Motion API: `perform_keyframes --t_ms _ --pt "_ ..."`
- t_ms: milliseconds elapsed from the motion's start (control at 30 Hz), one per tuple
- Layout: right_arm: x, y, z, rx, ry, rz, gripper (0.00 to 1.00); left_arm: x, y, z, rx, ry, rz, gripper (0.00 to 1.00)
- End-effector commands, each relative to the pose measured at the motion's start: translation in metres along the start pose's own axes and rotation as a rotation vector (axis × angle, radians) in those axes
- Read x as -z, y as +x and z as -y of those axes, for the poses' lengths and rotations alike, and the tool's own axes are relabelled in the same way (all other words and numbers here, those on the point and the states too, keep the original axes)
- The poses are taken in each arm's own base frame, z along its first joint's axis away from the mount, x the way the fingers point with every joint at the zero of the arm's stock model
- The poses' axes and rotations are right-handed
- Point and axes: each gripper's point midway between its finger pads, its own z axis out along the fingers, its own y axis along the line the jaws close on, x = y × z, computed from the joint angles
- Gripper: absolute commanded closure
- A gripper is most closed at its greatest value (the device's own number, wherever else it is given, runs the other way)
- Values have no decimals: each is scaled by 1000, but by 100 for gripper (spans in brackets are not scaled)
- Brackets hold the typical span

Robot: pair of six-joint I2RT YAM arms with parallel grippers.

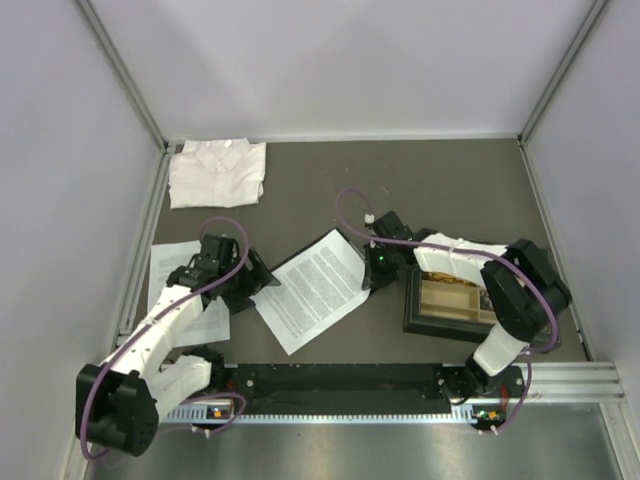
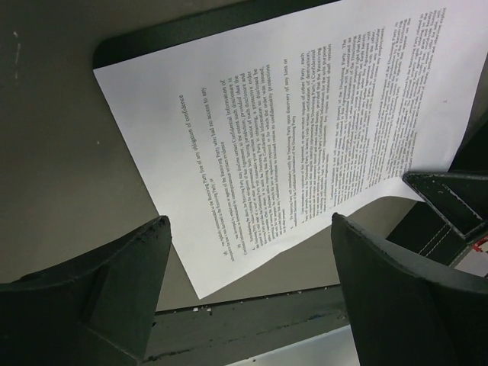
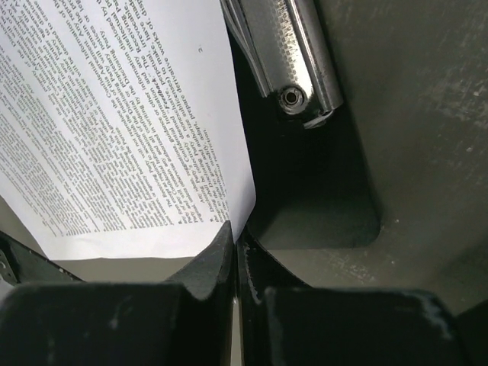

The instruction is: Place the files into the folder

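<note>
A printed sheet (image 1: 315, 290) lies tilted in the middle of the table, over the black folder, whose dark edge (image 1: 293, 259) shows along the sheet's upper left side. My right gripper (image 1: 373, 277) is shut on the sheet's right corner (image 3: 152, 137), next to the folder's silver clip (image 3: 293, 53) and black board (image 3: 313, 206). My left gripper (image 1: 260, 282) is open and empty, just above the sheet's left corner (image 2: 305, 114), with the folder edge (image 2: 191, 34) beyond it. A second sheet (image 1: 168, 262) lies at the left, partly under my left arm.
A folded white shirt (image 1: 217, 172) lies at the back left. A dark-framed tray (image 1: 450, 300) of small items stands at the right, under my right arm. A black rail (image 1: 340, 378) runs along the near edge.
</note>
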Motion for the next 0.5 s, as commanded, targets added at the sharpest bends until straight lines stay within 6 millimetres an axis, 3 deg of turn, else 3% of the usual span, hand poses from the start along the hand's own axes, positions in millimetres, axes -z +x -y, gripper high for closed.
perform_keyframes --t_ms 0,67,233,333,467 --pt "6 -13 -17 -17 -29 84 100 -5 1 -10 33 -40 13 11" --pt "8 -12 -17 -14 -12 85 85 -9 2 -16 61 -64 17 11" --pt "31 -24 -12 104 38 142 22 -15 9 -35 104 -150 -5 12" --pt "45 -37 -6 196 96 185 4 -16 10 -41 102 -178 -8 12" --pt "45 -63 -7 254 120 211 1 -19 10 -42 106 -176 -4 11"
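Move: The right hand is shut on the paper's right-hand corner, low over the folder, with the paper's middle some 17 cm to its left and level ahead. The folder's middle, under the paper, is about 14 cm left and 1 cm ahead, the metal clip roughly 9 cm ahead and 3 cm left, the tray 31 cm right and 3 cm back. The open left hand hovers about 7 cm up, the paper's middle some 12 cm right and 4 cm ahead; the loose sheets lie 22 cm left, 4 cm ahead. The right hand barely shifts at first while its fingers open wide and let go of the paper's corner, then it lifts away from it, ending about 3 cm higher and a little forward, fingertips tilting some 10 degrees outward. Meanwhile the left hand, still wide open, sinks about 3.5 cm towards the table by the paper's left end, drifting slightly back and left as its fingers tip more steeply down; no touch can be made out. ##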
